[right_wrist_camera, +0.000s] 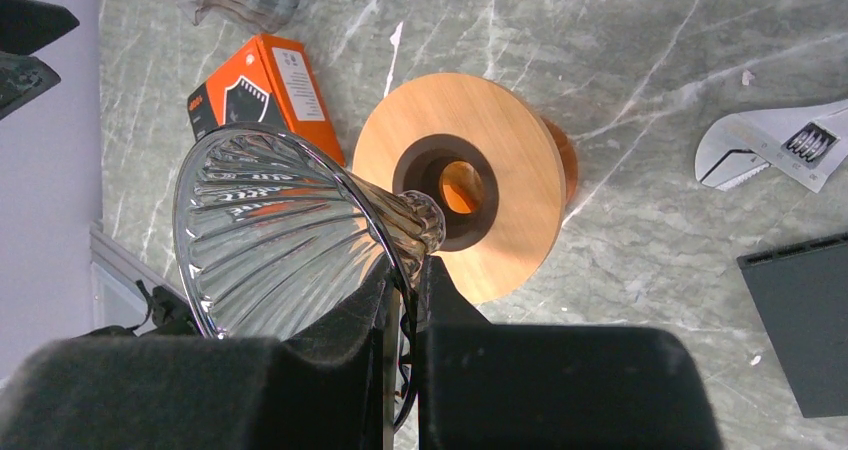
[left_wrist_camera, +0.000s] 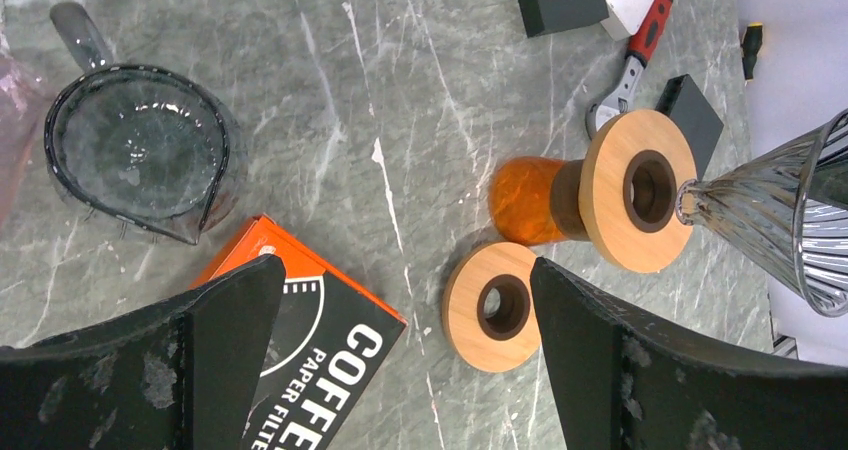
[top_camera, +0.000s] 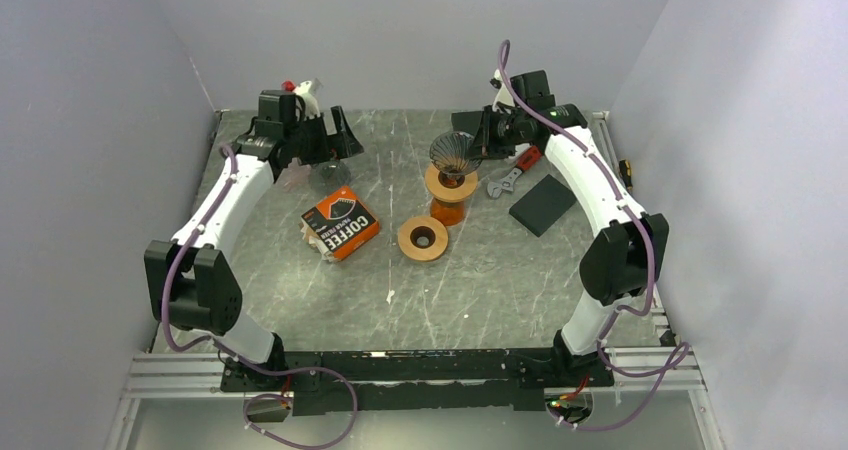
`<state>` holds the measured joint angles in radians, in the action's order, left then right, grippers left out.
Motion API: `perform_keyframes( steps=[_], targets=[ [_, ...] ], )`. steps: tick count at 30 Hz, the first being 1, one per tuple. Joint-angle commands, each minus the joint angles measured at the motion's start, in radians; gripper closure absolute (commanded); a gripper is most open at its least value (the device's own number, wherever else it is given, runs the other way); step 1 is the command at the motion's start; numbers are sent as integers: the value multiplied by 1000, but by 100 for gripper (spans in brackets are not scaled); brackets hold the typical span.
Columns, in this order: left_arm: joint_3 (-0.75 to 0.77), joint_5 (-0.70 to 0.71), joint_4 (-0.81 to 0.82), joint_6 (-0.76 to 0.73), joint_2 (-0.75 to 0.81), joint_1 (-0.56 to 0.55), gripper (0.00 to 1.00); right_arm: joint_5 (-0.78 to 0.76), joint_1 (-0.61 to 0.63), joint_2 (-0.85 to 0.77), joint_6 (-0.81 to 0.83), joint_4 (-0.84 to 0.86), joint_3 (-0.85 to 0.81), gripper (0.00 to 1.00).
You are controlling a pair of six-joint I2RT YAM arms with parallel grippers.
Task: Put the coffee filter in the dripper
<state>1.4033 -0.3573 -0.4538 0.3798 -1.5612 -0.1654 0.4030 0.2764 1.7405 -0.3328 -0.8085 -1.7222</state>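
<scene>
My right gripper (top_camera: 487,145) is shut on the rim of the clear ribbed glass dripper (top_camera: 452,152), holding it tilted with its tip just over the wooden collar (top_camera: 451,183) of the orange stand. In the right wrist view the dripper (right_wrist_camera: 280,230) sits between my gripper (right_wrist_camera: 405,270) and the collar (right_wrist_camera: 500,170). The orange and black coffee paper filter box (top_camera: 340,222) lies on the table left of the stand. No loose filter shows. My left gripper (top_camera: 320,150) is open and empty at the back left, above the box (left_wrist_camera: 320,340).
A loose wooden ring (top_camera: 422,238) lies in front of the stand. A glass server (left_wrist_camera: 135,150) stands at the back left under the left arm. A red-handled wrench (top_camera: 510,175) and a black block (top_camera: 543,205) lie on the right. Grey walls enclose the table.
</scene>
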Motion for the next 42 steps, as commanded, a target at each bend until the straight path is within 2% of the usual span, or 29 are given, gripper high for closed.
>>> perform_keyframes(
  steps=[1, 6, 11, 22, 24, 26, 31, 35, 42],
  targets=[
    [-6, -7, 71, 22, 53, 9, 0, 19, 0, -26, -17, 93, 10, 100],
    [11, -78, 82, 28, 48, 9, 1, 17, 0, -9, -15, 108, 34, 100],
    [-25, -134, 162, 59, 76, 9, 1, 10, -1, -2, -26, 132, 51, 100],
    [-28, -199, 220, 105, 95, 9, 0, -42, 0, 21, -20, 144, 78, 99],
    [-31, -208, 230, 113, 97, 9, 0, -51, 0, 23, -17, 144, 79, 94],
    [-37, -219, 243, 127, 98, 9, 1, -52, 0, 25, -17, 148, 83, 85],
    [-49, -243, 265, 165, 91, 9, 1, -43, 0, 11, -27, 169, 103, 73],
    [-52, -276, 294, 223, 73, 9, 2, -35, 0, -10, -39, 177, 95, 60],
    [-17, -323, 292, 308, -11, -17, 4, -49, -4, -60, -39, 167, 79, 24]
  ],
)
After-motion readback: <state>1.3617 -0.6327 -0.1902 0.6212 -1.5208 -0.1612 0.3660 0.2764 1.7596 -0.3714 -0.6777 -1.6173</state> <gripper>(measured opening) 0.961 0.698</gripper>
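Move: The right hand already grips the rim of the glass dripper. Its goal, the wooden collar on the amber carafe, sits about 5 cm to the left, level with the hand front to back and some 11 cm lower. The wrench lies about 9 cm ahead and 9 cm right, the spare collar some 7 cm back and 10 cm left, both about 22 cm below. From the left hand, the carafe's collar is about 19 cm right, 2 cm back and 11 cm below. Down goes the right hand, about 4 cm and easing slightly forward, lowering the held dripper's stem into the carafe's wooden collar; then the fingers spread wide and let go of the rim, with a slight lift at the end. The empty left hand rises about 6 cm and shifts right, rolling left side down, fingers still wide. ##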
